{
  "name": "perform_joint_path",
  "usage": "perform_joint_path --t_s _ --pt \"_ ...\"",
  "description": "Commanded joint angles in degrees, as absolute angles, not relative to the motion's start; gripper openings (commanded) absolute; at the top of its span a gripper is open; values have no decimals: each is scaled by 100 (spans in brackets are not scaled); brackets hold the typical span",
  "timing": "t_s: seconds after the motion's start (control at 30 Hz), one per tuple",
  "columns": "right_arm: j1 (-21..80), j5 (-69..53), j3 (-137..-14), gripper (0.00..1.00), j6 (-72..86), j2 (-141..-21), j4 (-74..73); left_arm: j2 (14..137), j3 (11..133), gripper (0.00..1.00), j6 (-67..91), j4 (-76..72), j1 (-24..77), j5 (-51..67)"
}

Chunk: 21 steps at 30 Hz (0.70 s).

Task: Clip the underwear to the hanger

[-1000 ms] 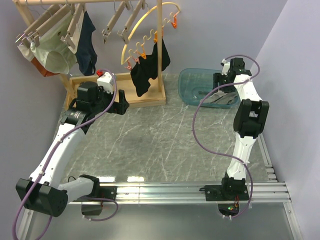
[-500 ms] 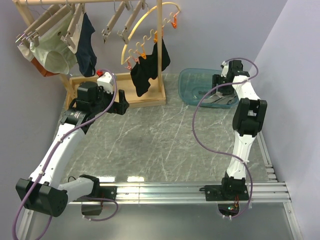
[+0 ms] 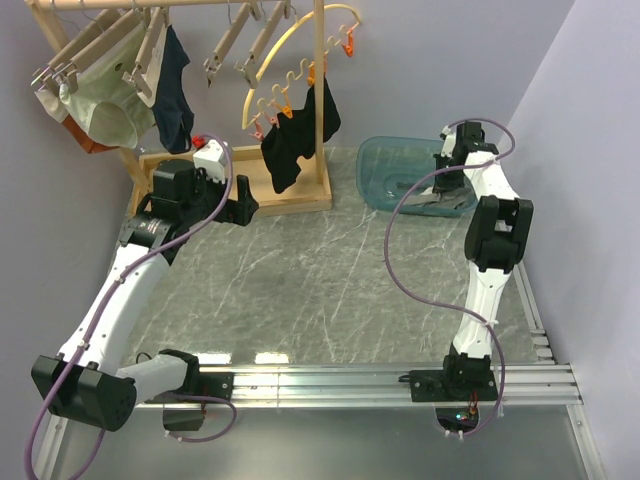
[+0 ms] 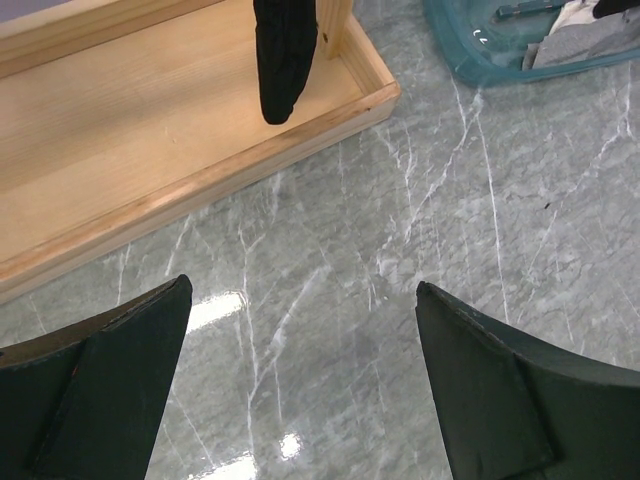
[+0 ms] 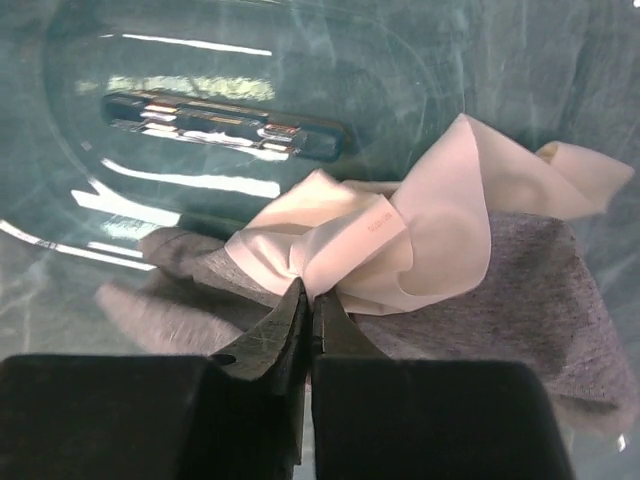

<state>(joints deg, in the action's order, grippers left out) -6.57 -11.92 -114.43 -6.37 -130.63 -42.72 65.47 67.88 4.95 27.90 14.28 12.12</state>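
Note:
The underwear [image 5: 430,235], pale beige and crumpled, lies on a grey garment inside the blue basin [image 3: 372,178]. My right gripper [image 5: 312,298] reaches down into the basin and is shut on a fold at the underwear's near edge; in the top view it [image 3: 447,168] is mostly hidden under its wrist. Two bare wooden clip hangers [image 3: 228,45] hang tilted on the rail at the back left. My left gripper [image 3: 245,205] is open and empty, low over the table in front of the rack's base; its fingers [image 4: 120,370] frame bare marble.
A wooden rack with a tray base [image 3: 295,192] stands at the back left. It holds pale green briefs [image 3: 105,115], navy briefs [image 3: 175,95] and a yellow curved hanger [image 3: 290,45] with black socks [image 3: 290,145]. The grey garment [image 5: 530,300] fills the basin floor.
My right wrist has shifted slightly farther back over the basin. My left wrist has risen a little and turned. Nothing else has moved.

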Motion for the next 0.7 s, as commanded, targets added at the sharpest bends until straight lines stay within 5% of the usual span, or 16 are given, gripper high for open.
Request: perform_joint_path --t_s 0.0,0.67 --pt "-650 -1336 -11751 0 -764 -12218 -4324 6495 7101 99 501 2760 1441 1143" --pt "-967 -1564 -10022 0 -2100 -8220 -4570 6654 7445 99 958 2892 1187 1397"
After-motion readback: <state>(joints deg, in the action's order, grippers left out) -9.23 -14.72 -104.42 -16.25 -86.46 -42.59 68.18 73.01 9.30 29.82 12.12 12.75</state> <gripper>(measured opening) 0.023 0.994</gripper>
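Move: In the blue bin at the far right, the right hand already pinches the beige-and-grey underwear, whose middle lies about 2 cm to its right and 2 cm below, level with it forward. The small dark bar is some 6 cm left, 4 cm farther out and 3 cm lower. The black garment on the rack hangs roughly 40 cm left, about level forward and 18 cm higher. From the left hand, the underwear lies about 19 cm ahead, 52 cm right and 23 cm below. Lifting the underwear out of the blue bin, the right hand rises fast by about 30 cm, at first almost straight up and then also drawing back some 11 cm towards its base as the climb levels off. Its wrist tips the fingers up by about 35 degrees, and they stay shut on the cloth. The open, empty left hand rises about 2 cm. ##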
